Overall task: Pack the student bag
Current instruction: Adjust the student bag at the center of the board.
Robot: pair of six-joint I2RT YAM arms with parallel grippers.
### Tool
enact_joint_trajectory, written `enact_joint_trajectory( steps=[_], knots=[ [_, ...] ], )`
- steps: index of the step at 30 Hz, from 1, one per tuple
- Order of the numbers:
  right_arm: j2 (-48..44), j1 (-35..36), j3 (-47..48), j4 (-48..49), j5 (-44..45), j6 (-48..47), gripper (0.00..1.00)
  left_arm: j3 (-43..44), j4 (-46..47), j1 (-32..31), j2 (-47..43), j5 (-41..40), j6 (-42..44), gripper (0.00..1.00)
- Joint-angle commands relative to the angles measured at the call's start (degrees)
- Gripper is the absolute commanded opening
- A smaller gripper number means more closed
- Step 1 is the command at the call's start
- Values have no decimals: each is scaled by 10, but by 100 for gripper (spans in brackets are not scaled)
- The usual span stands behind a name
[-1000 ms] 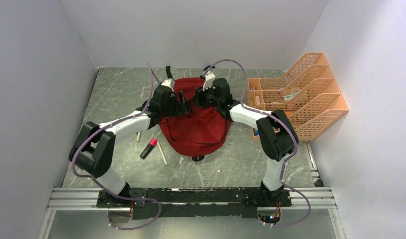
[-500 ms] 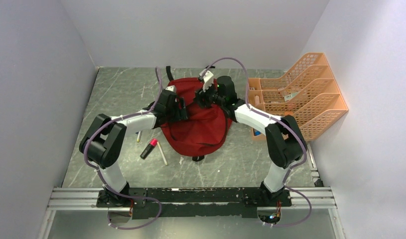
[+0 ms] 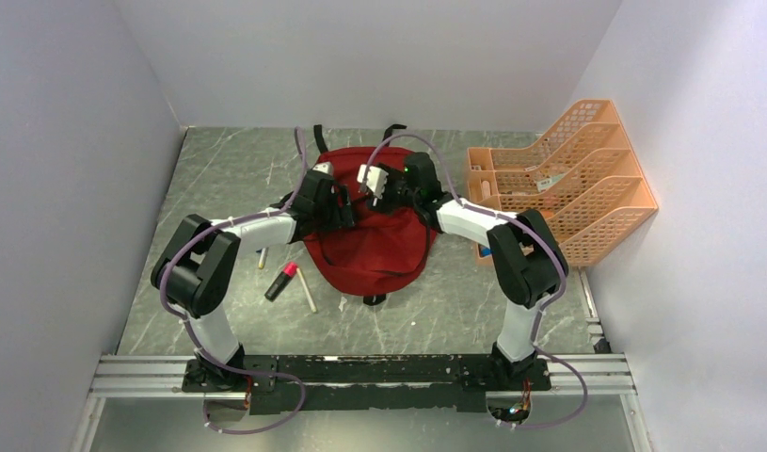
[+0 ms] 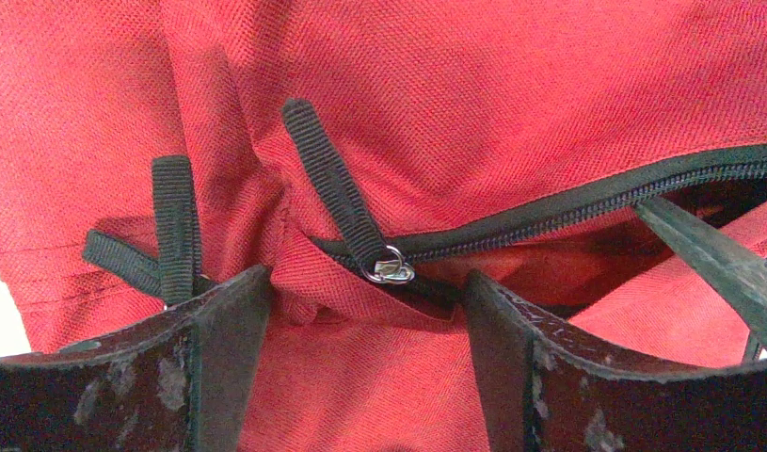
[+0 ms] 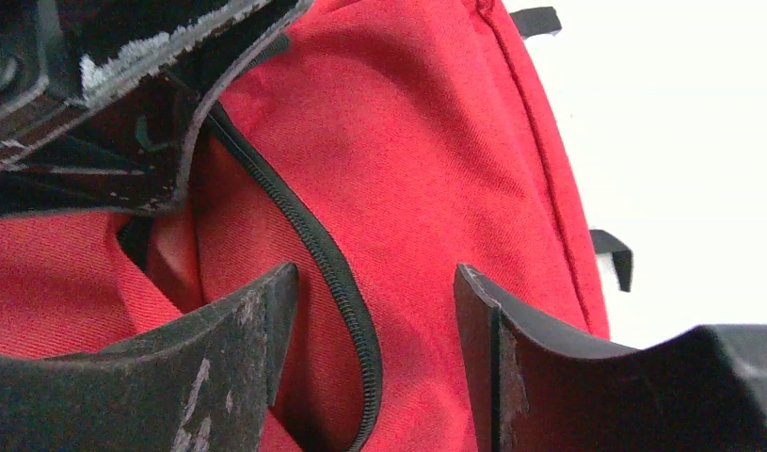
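Note:
The student bag (image 3: 375,240), dark red with black straps, lies in the middle of the table with both grippers over its upper part. My left gripper (image 3: 345,201) is open. Its fingers straddle a fold of red fabric (image 4: 360,358) just below the silver zipper slider (image 4: 391,270) and its black pull strap (image 4: 332,184). The zipper gapes to the right, showing a dark slit. My right gripper (image 3: 383,188) faces it, open, with the black zipper track (image 5: 346,292) and red cloth loose between its fingers (image 5: 266,311). In the right wrist view the left gripper's finger (image 5: 144,104) shows at the upper left.
An orange mesh file organizer (image 3: 572,179) stands at the right against the wall. Left of the bag lie a pink-and-black marker (image 3: 281,280), a pale stick (image 3: 307,290) and a small yellow pen (image 3: 263,258). Walls close in on the left, back and right.
My right gripper has turned in place over the bag's top and its jaws have widened. The left arm came down toward the bag at first, then held still with its jaws unchanged.

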Motion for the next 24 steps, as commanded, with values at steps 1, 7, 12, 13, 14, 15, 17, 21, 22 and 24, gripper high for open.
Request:
enact_joint_trajectory(
  steps=[1,7,12,13,14,15,17,21,22,24],
  knots=[
    [12,2,-6,60,10,-92,65,12,-1,0,5,5,10,79],
    [40,14,-9,116,59,-151,61,10,2,2,2,12,6,79],
    [66,25,28,87,53,-168,56,11,1,2,-1,18,5,78],
    [70,27,36,78,54,-171,54,11,1,1,-2,18,5,78],
    [73,29,42,73,52,-170,52,11,0,2,-4,18,5,78],
    [73,29,45,71,47,-170,50,11,-1,2,-5,19,6,78],
    [70,31,50,62,29,-169,46,10,-2,3,-8,18,7,78],
    [70,35,63,39,0,-165,41,7,0,5,-11,23,5,78],
    [71,37,64,38,0,-163,37,6,0,6,-11,24,5,78],
    [70,39,66,36,-1,-160,30,4,-3,7,-15,24,3,78]
  ],
)
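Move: Just beneath the right hand lies the student bag's far zipper edge, about 1 cm ahead, 1 cm left and 4 cm below it; one finger already reaches into the opening. The zip pull sits some 4 cm back, 6 cm left and 8 cm down, and the right shoulder strap roughly 13 cm ahead, 4 cm right and 11 cm down. From the left hand, that zipper edge is about 5 cm ahead, 6 cm right and 2 cm higher. Working along the bag's opening, the right hand pushes forward about 2.5 cm, then slides some 3 cm left towards the left hand, its fingertips tipping up about 15 degrees. One finger stays inside under the far zipper edge, the other outside, and they close part-way about the edge. The left hand stays put, open, straddling the zip pull. ##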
